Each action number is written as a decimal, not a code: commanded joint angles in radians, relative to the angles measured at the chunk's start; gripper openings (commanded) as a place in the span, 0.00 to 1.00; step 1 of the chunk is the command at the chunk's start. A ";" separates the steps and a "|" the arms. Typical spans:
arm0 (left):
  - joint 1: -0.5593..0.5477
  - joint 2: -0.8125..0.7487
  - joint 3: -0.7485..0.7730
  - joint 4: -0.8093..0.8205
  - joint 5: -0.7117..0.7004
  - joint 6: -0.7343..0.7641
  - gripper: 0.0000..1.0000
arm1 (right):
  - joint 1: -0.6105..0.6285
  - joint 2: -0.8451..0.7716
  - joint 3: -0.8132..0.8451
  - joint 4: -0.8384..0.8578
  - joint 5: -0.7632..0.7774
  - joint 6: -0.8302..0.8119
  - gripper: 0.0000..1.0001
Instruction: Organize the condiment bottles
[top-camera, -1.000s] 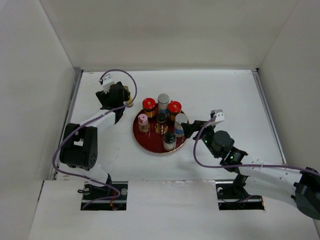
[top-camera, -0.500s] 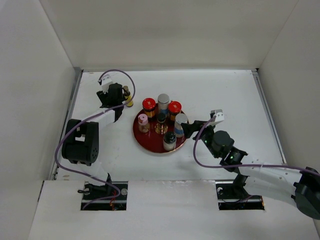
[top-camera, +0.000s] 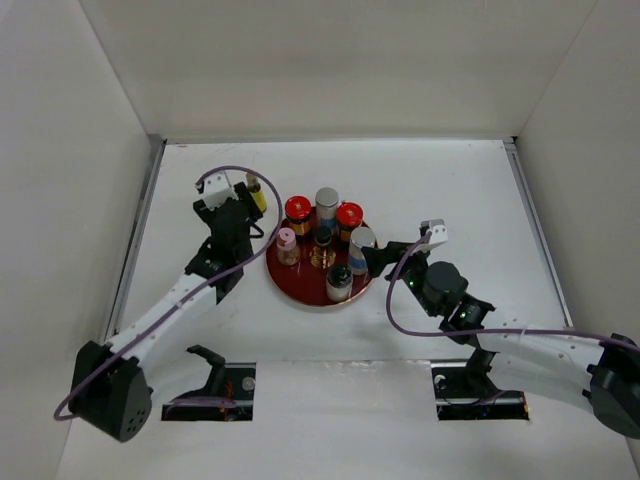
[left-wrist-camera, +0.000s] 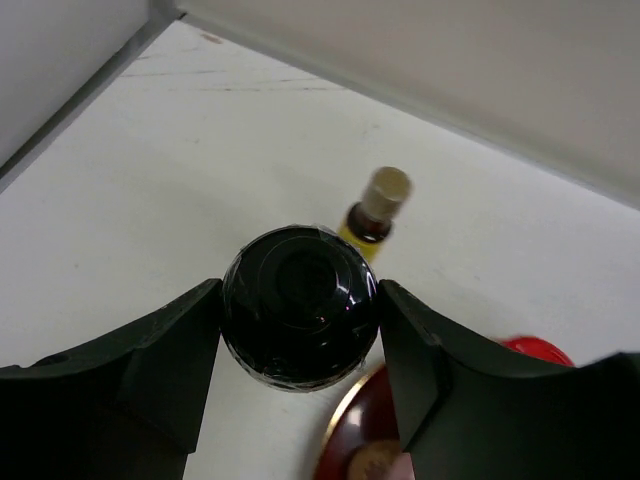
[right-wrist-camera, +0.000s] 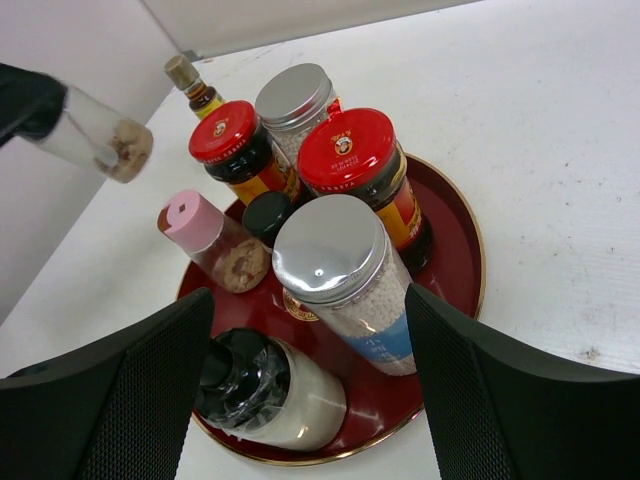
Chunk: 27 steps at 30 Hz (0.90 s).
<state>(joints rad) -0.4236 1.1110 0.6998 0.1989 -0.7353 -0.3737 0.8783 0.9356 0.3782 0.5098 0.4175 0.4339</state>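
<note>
My left gripper (left-wrist-camera: 300, 310) is shut on a black-capped bottle (left-wrist-camera: 300, 303), both fingers pressed against its cap. The right wrist view shows that bottle (right-wrist-camera: 95, 135) as a clear one held off the table, left of the tray. Just beyond it a slim yellow bottle (left-wrist-camera: 375, 208) stands on the table, also visible from above (top-camera: 255, 192). The round dark-red tray (top-camera: 300, 292) carries two red-capped jars (right-wrist-camera: 235, 150) (right-wrist-camera: 355, 165), two silver-capped shakers (right-wrist-camera: 345, 275) (right-wrist-camera: 293, 100), a pink-capped bottle (right-wrist-camera: 205, 235) and black-capped bottles (right-wrist-camera: 265, 385). My right gripper (right-wrist-camera: 308, 330) is open at the tray's right rim, apart from the near shaker.
White walls close in the table on the left, back and right. The left wall's edge (top-camera: 143, 215) lies close behind my left arm (top-camera: 170, 300). A purple cable (top-camera: 400, 300) loops over my right arm.
My left gripper closed on the black-capped bottle and lifted it, staying beside the yellow bottle. The right arm has not moved.
</note>
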 joint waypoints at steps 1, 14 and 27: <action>-0.071 -0.109 -0.011 -0.114 -0.059 0.027 0.39 | 0.004 -0.012 0.019 0.056 -0.014 -0.001 0.81; -0.474 -0.294 0.144 -0.286 0.002 0.085 0.38 | 0.000 -0.014 0.018 0.055 0.007 -0.006 0.81; -0.614 -0.116 -0.020 -0.073 0.060 0.070 0.37 | -0.011 -0.014 0.011 0.061 0.017 -0.003 0.81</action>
<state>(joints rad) -1.0374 0.9951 0.6735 -0.0261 -0.6880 -0.2958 0.8761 0.9150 0.3782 0.5102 0.4194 0.4335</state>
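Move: My left hand already holds the black-capped bottle, clear of the table. The free spot on the tray's near-left side lies about 11 cm back, 16 cm right and 18 below it. The pink-capped jar stands 5 cm back and 12 right of the hand, the white bottle 13 back and 25 right, the nearest red-lidded jar 2 ahead and 14 right. From my idle right hand the spot is some 19 cm left, 1 back and 15 below. Keeping my grip on the black-capped bottle, I swing my left hand about 17 cm right and 12 cm back, from beside the yellow-labelled bottle to over the tray. I draw back and climb first, then sweep right past the pink-capped jar and sink again over the free spot, turning the hand some 40 degrees clockwise on the way. ##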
